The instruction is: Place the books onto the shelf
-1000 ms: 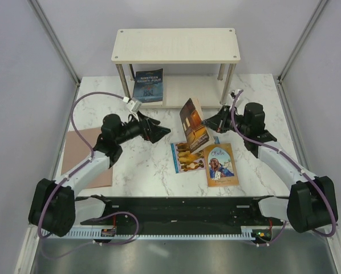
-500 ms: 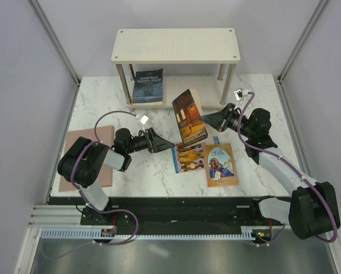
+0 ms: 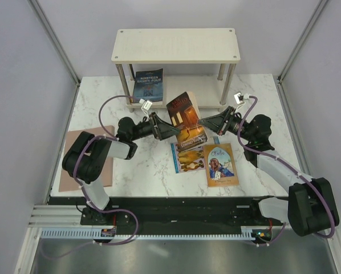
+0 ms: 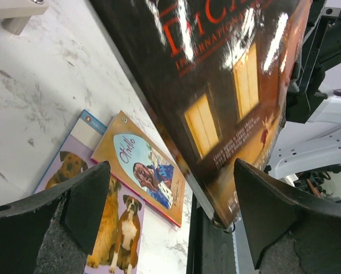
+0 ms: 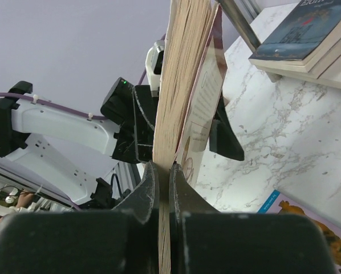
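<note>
A dark brown book (image 3: 186, 120) with lit windows on its cover hangs tilted above the table's middle. My right gripper (image 3: 207, 123) is shut on its page edge (image 5: 182, 74), the jaws pinching it (image 5: 162, 168). My left gripper (image 3: 167, 130) stands open with the book's opposite edge (image 4: 216, 85) between its fingers, not clamped (image 4: 170, 165). The dark blue Nineteen Eighty-Four book (image 3: 148, 85) lies on the lower board of the shelf (image 3: 176, 45). The pale blue dogs book (image 3: 187, 158) and the tan portrait book (image 3: 220, 164) lie flat on the marble below.
A pinkish-brown sheet (image 3: 72, 141) lies at the table's left edge under my left arm. The shelf's silver posts (image 3: 227, 83) stand just behind the held book. Grey walls close in both sides.
My right gripper lifted the brown book and tilted it flatter. The left arm folded back and swung its open gripper right, up to the book's edge.
</note>
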Controlling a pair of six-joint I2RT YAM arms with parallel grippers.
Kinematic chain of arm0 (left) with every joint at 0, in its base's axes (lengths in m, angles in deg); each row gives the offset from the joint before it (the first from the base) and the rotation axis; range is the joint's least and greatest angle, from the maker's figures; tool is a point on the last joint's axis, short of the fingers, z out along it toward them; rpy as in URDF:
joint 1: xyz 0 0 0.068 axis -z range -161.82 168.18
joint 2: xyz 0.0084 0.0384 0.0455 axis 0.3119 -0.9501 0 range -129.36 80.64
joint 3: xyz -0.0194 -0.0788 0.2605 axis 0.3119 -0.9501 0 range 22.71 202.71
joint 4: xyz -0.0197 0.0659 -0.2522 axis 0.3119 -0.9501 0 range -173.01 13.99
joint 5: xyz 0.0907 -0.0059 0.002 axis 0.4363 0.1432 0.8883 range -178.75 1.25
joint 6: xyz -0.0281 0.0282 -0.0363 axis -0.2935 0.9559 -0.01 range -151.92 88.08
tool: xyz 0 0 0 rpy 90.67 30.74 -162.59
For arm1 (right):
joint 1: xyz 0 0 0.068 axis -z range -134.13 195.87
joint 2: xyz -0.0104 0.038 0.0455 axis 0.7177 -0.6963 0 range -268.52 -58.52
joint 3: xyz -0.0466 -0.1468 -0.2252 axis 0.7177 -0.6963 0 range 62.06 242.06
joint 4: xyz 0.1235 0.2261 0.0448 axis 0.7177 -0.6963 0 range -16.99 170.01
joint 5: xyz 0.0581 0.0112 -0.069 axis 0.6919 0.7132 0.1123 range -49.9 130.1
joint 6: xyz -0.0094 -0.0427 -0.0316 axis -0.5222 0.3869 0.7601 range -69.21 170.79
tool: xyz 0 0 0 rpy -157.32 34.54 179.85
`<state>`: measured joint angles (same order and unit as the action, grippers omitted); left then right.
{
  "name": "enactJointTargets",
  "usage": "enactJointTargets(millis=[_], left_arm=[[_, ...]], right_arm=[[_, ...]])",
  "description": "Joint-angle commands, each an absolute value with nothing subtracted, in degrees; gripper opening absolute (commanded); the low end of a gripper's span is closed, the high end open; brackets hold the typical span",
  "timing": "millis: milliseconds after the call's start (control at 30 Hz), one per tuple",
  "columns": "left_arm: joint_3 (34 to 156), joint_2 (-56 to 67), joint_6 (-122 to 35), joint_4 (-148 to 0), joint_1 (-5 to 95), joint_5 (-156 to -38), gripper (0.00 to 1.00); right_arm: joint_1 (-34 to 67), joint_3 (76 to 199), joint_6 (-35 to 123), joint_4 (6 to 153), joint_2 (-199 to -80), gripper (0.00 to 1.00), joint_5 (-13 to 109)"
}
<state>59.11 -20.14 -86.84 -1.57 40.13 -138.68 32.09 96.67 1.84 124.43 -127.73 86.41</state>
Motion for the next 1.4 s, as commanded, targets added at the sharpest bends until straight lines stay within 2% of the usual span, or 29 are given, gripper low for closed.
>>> enactJointTargets(millis=[0, 67, 167, 267, 300, 367, 400, 467, 633, 700, 833, 933, 1200, 1367], left_arm=[[63.84, -22.81, -88.09, 19.27, 41.73, -139.99, 0.94], [64.37, -22.99, -87.38, 19.27, 42.26, -139.38, 0.93], [65.24, -22.73, -87.38, 19.27, 42.52, -139.11, 0.86], [65.86, -21.68, -87.12, 19.27, 42.96, -139.38, 0.62], [66.04, -21.41, -87.12, 19.27, 42.96, -139.2, 0.5], [66.3, -20.27, -87.03, 19.27, 43.05, -139.29, 0.37], [66.48, -19.91, -87.12, 19.27, 43.05, -139.38, 0.17], [66.74, -19.04, -87.64, 19.27, 42.96, -139.55, 0.02], [66.48, -15.87, -89.31, 19.27, 41.65, -141.92, 0.02], [66.65, -15.43, -90.89, 19.27, 40.77, -144.28, 0.02], [68.84, -15.43, -93.35, 19.18, 37.7, -150.79, 0.02], [70.86, -15.52, -95.11, 19.27, 36.02, -156.68, 0.02], [72.54, -12.79, -95.38, 19.27, 33.74, -164.68, 0.02], [74.21, -13.67, -96.52, 19.27, 33.64, -165.13, 0.02]], right_arm=[[31.89, 96.25, -2.29, 136.86, -128.57, 0.0, 88.88], [31.89, 95.82, -3.43, 138.01, -128.83, 0.0, 89.06], [31.89, 95.2, -3.61, 138.28, -128.57, 0.0, 88.53], [31.72, 94.94, -3.79, 138.28, -128.83, 0.0, 88.44], [31.46, 94.94, -3.79, 138.02, -129.01, 0.0, 88.44], [31.28, 94.59, -3.7, 138.37, -129.62, 0.0, 88.53], [31.1, 94.5, -3.44, 137.67, -129.63, 0.0, 88.53], [31.02, 94.32, -1.61, 135.4, -129.71, 0.0, 88.36], [31.02, 95.46, 5.69, 124.85, -128.49, 0.0, 87.74], [31.1, 96.07, 9.37, 118.87, -128.05, 0.05, 86.86], [31.02, 96.69, 12.29, 115.52, -127.61, 0.49, 87.65], [31.02, 96.96, 13.52, 114.11, -127.87, 0.61, 88.44], [31.02, 96.61, 13.88, 115.07, -128.92, 0.66, 90.99], [31.02, 96.34, 11.6, 119.11, -129.97, 0.58, 93.45]])
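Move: The brown book, held by the right hand at its page edge, has its middle about 5 cm to the left hand's right, 2 cm ahead and 4 cm above. From the left hand the dogs book lies 4 cm back, 6 cm right and 16 cm below; Othello lies some 6 cm back, 19 cm right, 17 cm below. From the right hand, the brown book's middle is about 4 cm left, 1 cm ahead, level in height. Rightward by about 2 cm the left hand eases its open fingers over the spine side of the brown book and shuts them there, below its middle, then carries it up some 7 cm overall, drawing left and slightly back while turning clockwise. The right hand keeps its pinch until the left has hold, then opens and sinks about 5 cm, its spread fingers still astride the page edge. ##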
